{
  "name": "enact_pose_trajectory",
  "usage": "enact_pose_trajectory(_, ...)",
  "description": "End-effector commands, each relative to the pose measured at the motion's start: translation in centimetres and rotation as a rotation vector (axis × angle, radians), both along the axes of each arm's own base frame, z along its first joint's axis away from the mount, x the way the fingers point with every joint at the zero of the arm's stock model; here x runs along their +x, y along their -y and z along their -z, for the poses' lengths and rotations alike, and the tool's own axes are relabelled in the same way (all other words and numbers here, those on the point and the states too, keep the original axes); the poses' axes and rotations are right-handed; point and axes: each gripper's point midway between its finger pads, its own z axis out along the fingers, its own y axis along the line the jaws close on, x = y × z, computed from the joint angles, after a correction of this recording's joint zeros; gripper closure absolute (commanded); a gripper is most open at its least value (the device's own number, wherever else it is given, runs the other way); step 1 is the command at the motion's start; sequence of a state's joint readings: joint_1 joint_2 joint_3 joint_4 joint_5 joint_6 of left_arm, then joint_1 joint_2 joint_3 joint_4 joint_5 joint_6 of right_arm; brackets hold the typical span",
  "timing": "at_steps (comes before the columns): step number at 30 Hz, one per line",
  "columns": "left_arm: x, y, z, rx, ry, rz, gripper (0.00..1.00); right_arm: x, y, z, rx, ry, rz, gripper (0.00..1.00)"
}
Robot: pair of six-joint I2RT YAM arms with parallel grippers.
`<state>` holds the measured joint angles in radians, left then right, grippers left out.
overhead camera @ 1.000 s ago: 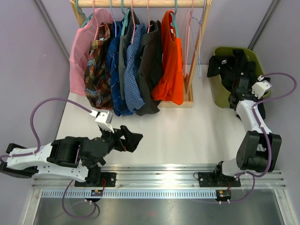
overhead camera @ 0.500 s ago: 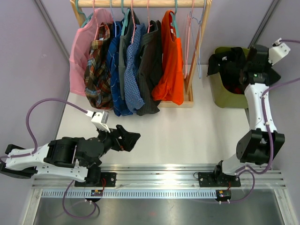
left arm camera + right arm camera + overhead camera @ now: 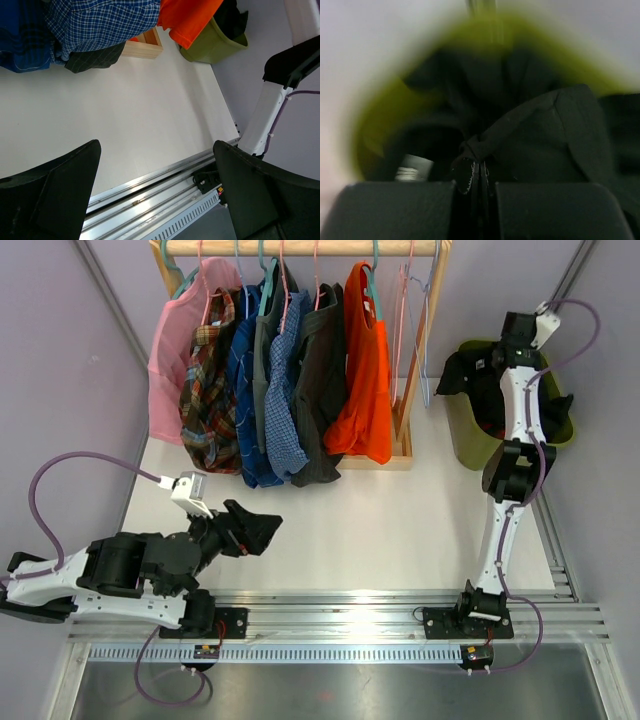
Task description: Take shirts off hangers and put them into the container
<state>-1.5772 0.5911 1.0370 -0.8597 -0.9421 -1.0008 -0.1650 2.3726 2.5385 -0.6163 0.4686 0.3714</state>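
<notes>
Several shirts hang on hangers from the wooden rail: pink (image 3: 185, 330), brown-red plaid (image 3: 208, 390), blue checked (image 3: 285, 400), dark grey (image 3: 322, 380) and orange (image 3: 366, 380). Bare pink and pale blue hangers (image 3: 412, 320) hang at the rail's right end. The olive-green container (image 3: 468, 445) stands at the right with a black shirt (image 3: 478, 380) draped in it and over its rim. My right gripper (image 3: 507, 355) is stretched out above the container, shut on a fold of that black shirt (image 3: 555, 135). My left gripper (image 3: 252, 530) hovers well above the table, left of centre, open with nothing between its fingers (image 3: 65, 180).
A light wooden frame (image 3: 400, 455) forms the foot of the rack under the orange shirt. The metal rail (image 3: 350, 615) with both arm bases runs along the near edge. Purple walls close in on the left and right.
My right arm has swung up from the container's near side to full stretch over it, still pinching the black shirt. My left arm has drawn back a little to the left.
</notes>
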Motion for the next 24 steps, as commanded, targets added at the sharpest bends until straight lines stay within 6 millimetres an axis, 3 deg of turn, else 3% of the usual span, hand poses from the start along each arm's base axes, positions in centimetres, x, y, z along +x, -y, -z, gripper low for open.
enact_pose_trajectory(1, 0.8, -0.9, -0.6, -0.034, 0.005, -0.068, 0.01, -1.7, -2.0, 9.7, 0.132, -0.258, -0.056, 1.0)
enact_pose_trajectory(4, 0.8, -1.0, -0.4, -0.029, 0.004, -0.074, 0.01, -3.2, -3.0, 15.9, 0.205, -0.41, -0.073, 1.0)
enact_pose_trajectory(5, 0.9, -1.1, -0.4, -0.03, 0.006, -0.075, 0.01, -3.6, -3.4, 17.8, 0.222, -0.455, -0.079, 0.88)
enact_pose_trajectory(7, 0.8, -1.0, -0.4, -0.029, 0.007, -0.072, 0.01, -4.5, -3.9, 19.4, 0.247, -0.509, -0.095, 0.63)
enact_pose_trajectory(10, 0.8, -1.0, -0.3, -0.028, 0.005, -0.07, 0.01, -5.0, -3.7, 18.8, 0.24, -0.506, -0.083, 0.58)
enact_pose_trajectory(11, 0.8, -1.0, -0.3, -0.031, 0.003, -0.072, 0.01, -5.0, -3.7, 16.4, 0.23, -0.461, -0.084, 0.52)
enact_pose_trajectory(12, 0.8, -1.0, -0.2, -0.032, 0.002, -0.071, 0.01, -4.9, -3.6, 15.8, 0.219, -0.435, -0.081, 0.37)
enact_pose_trajectory(13, 0.8, -1.0, -0.1, -0.032, 0.0, -0.07, 0.01, -4.9, -3.5, 12.3, 0.204, -0.361, -0.076, 0.36)
enact_pose_trajectory(16, 0.7, -1.1, 0.0, -0.046, -0.004, -0.067, 0.01, -5.0, -2.8, 8.0, 0.156, -0.253, -0.056, 0.28)
enact_pose_trajectory(19, 0.7, -1.3, 0.1, -0.059, -0.006, -0.063, 0.01, -6.1, -2.3, 0.2, 0.093, -0.111, -0.042, 0.16)
enact_pose_trajectory(21, 0.7, -1.4, 0.1, -0.066, -0.005, -0.064, 0.01, -6.3, -2.6, -2.6, 0.079, -0.048, -0.064, 0.13)
enact_pose_trajectory(22, 0.7, -1.4, 0.2, -0.065, -0.001, -0.064, 0.01, -6.8, -2.9, -4.9, 0.064, -0.008, -0.084, 0.1)
enact_pose_trajectory(24, 0.7, -1.4, 0.1, -0.068, 0.001, -0.064, 0.01, -6.6, -4.3, -6.5, 0.077, 0.037, -0.17, 0.09)
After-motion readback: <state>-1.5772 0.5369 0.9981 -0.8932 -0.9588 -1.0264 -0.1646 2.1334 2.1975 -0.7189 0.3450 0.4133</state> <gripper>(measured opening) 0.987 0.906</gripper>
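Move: The right hand, fingers shut on the black shirt, is over the far part of the container, whose middle lies about 6 cm back, roughly in line sideways and some 16 cm below. The red plaid shirt is inside, about 10 cm back and 20 cm down. The rack's base has its right end some 31 cm left and 13 cm back. From the left hand, the container is about 43 cm ahead and 69 cm right. Still pinching the black shirt, the right hand plunges about 18 cm into the container, tipping its fingers down some 25 degrees, and begins opening on the way. At the bottom it keeps opening to nearly wide, lets go of the cloth, then backs off up some 15 cm and a few centimetres back towards the base, the wrist levelling partly. ##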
